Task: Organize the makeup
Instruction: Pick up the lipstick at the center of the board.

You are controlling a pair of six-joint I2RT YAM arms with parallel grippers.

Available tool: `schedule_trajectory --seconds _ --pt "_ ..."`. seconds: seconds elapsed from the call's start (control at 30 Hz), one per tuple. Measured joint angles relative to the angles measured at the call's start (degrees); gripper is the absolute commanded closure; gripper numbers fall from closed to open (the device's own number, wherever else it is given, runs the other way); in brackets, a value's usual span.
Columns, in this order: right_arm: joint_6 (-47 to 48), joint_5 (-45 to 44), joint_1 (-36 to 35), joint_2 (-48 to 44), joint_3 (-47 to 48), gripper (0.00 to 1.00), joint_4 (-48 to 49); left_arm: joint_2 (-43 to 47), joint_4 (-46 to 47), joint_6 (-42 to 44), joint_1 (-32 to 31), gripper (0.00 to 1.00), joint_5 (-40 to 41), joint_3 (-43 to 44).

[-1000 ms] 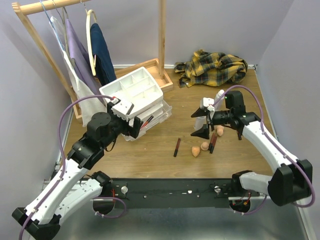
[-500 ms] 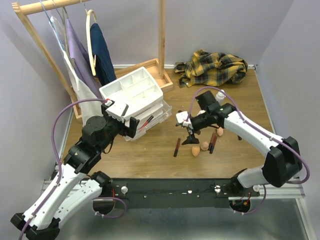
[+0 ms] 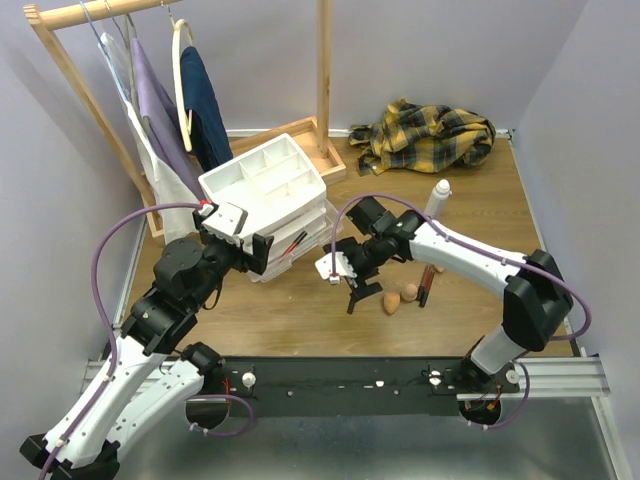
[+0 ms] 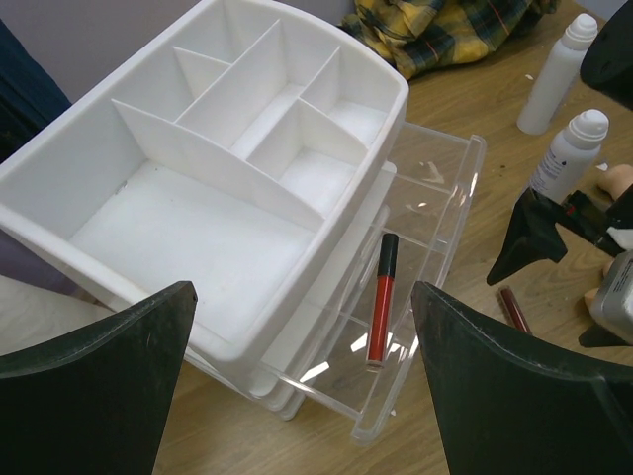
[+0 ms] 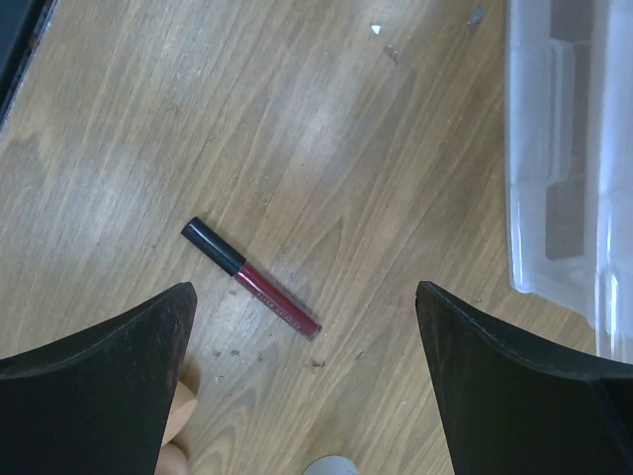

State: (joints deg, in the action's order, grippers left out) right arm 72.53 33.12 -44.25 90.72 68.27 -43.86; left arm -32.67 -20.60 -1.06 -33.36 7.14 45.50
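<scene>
A dark-red stick with a black cap (image 5: 252, 280) lies alone on the wooden table, and my right gripper (image 5: 305, 292) hovers open right above it, its fingers either side and apart from it. A peach sponge (image 5: 178, 426) shows at that view's lower left. From above, the right gripper (image 3: 355, 280) stands left of two sponges (image 3: 391, 303) and more sticks (image 3: 425, 285). Two white bottles (image 4: 571, 153) stand upright behind them. My left gripper (image 4: 302, 287) hangs open and empty over the drawer unit (image 3: 275, 200), whose clear drawer (image 4: 435, 237) is pulled out with a red stick (image 4: 381, 307) inside.
A yellow plaid cloth (image 3: 430, 135) lies at the back right. A wooden clothes rack (image 3: 323, 80) with hanging garments stands behind the drawer unit. Walls close in on the left, back and right.
My right arm has swung left, from beside the bottles and sponges to over the lone stick. The left gripper has shifted slightly at the drawer unit. Both stay open.
</scene>
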Motion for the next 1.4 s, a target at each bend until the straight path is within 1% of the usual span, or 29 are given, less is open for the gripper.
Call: schedule_trajectory --seconds 0.13,0.27,0.4,0.53,0.63,0.67,0.73,0.83,1.13,1.33,1.4 --pt "0.8 -3.6 -3.0 2.7 1.3 0.01 -0.6 0.0 0.0 0.0 0.0 0.01 0.1 0.0" --pt "1.1 -7.9 -6.6 5.5 2.6 0.11 -1.0 0.1 0.0 0.0 0.0 0.01 0.3 0.0" --pt "1.5 -11.4 -9.0 7.8 3.8 0.16 -1.9 0.7 0.1 0.0 0.0 0.01 0.8 -0.2" --pt "2.5 -13.6 -10.1 8.3 3.8 0.22 -3.0 1.4 0.1 0.0 0.0 0.01 1.1 -0.3" --pt "3.0 -15.1 -10.1 8.3 3.6 0.3 -3.3 1.7 0.2 0.0 0.0 0.01 1.2 -0.3" --pt "3.1 -15.9 -10.1 8.3 3.3 0.36 -3.4 1.7 0.2 0.0 0.0 0.01 1.2 -0.3" --pt "3.4 -17.4 -10.1 8.4 2.6 0.41 -3.5 1.7 0.3 0.0 0.0 0.01 1.2 -0.3" --pt "3.3 -19.2 -10.1 9.6 2.2 0.43 -3.7 1.7 0.3 0.0 0.0 0.01 1.2 -0.3" --pt "3.2 -21.8 -10.1 12.8 -0.6 0.6 -2.4 1.7 0.4 0.0 0.0 0.01 1.2 -0.4" --pt "3.0 -21.9 -10.1 13.3 -1.2 0.78 -2.1 1.7 0.4 0.0 0.0 0.01 1.2 -0.5" --pt "2.9 -21.9 -10.1 13.4 -1.2 0.86 -2.1 1.7 0.4 0.0 0.0 0.01 1.2 -0.6"
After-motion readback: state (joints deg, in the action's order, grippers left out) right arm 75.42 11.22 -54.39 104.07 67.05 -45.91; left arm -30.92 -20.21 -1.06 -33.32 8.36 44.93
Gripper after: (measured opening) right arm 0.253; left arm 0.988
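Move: The lipstick at the board's centre lies about 10 cm below the right hand, some 2 cm to its right and 1 cm back, its length running roughly forward and back. The larger peach sponge sits about 8 cm to the right of that lipstick and 2 cm nearer the robot, with a smaller sponge about 12 cm to its right and 1 cm farther out. The open clear drawer is roughly 10 cm left of the lipstick and 11 cm beyond it. From the left hand, the lipstick is about 18 cm right, 4 cm back and 28 cm below. The right hand sinks about 10 cm onto the lipstick, first edging a couple of centimetres left and slightly back, then swinging some 4 cm right as it goes on down, while the wrist tips by about 25 degrees until the fingers point nearly straight down. From wide open the fingers close most of the way during the descent and end at table height with a pad on either side of the lipstick near the joint of black cap and red body, the touch beginning here. ##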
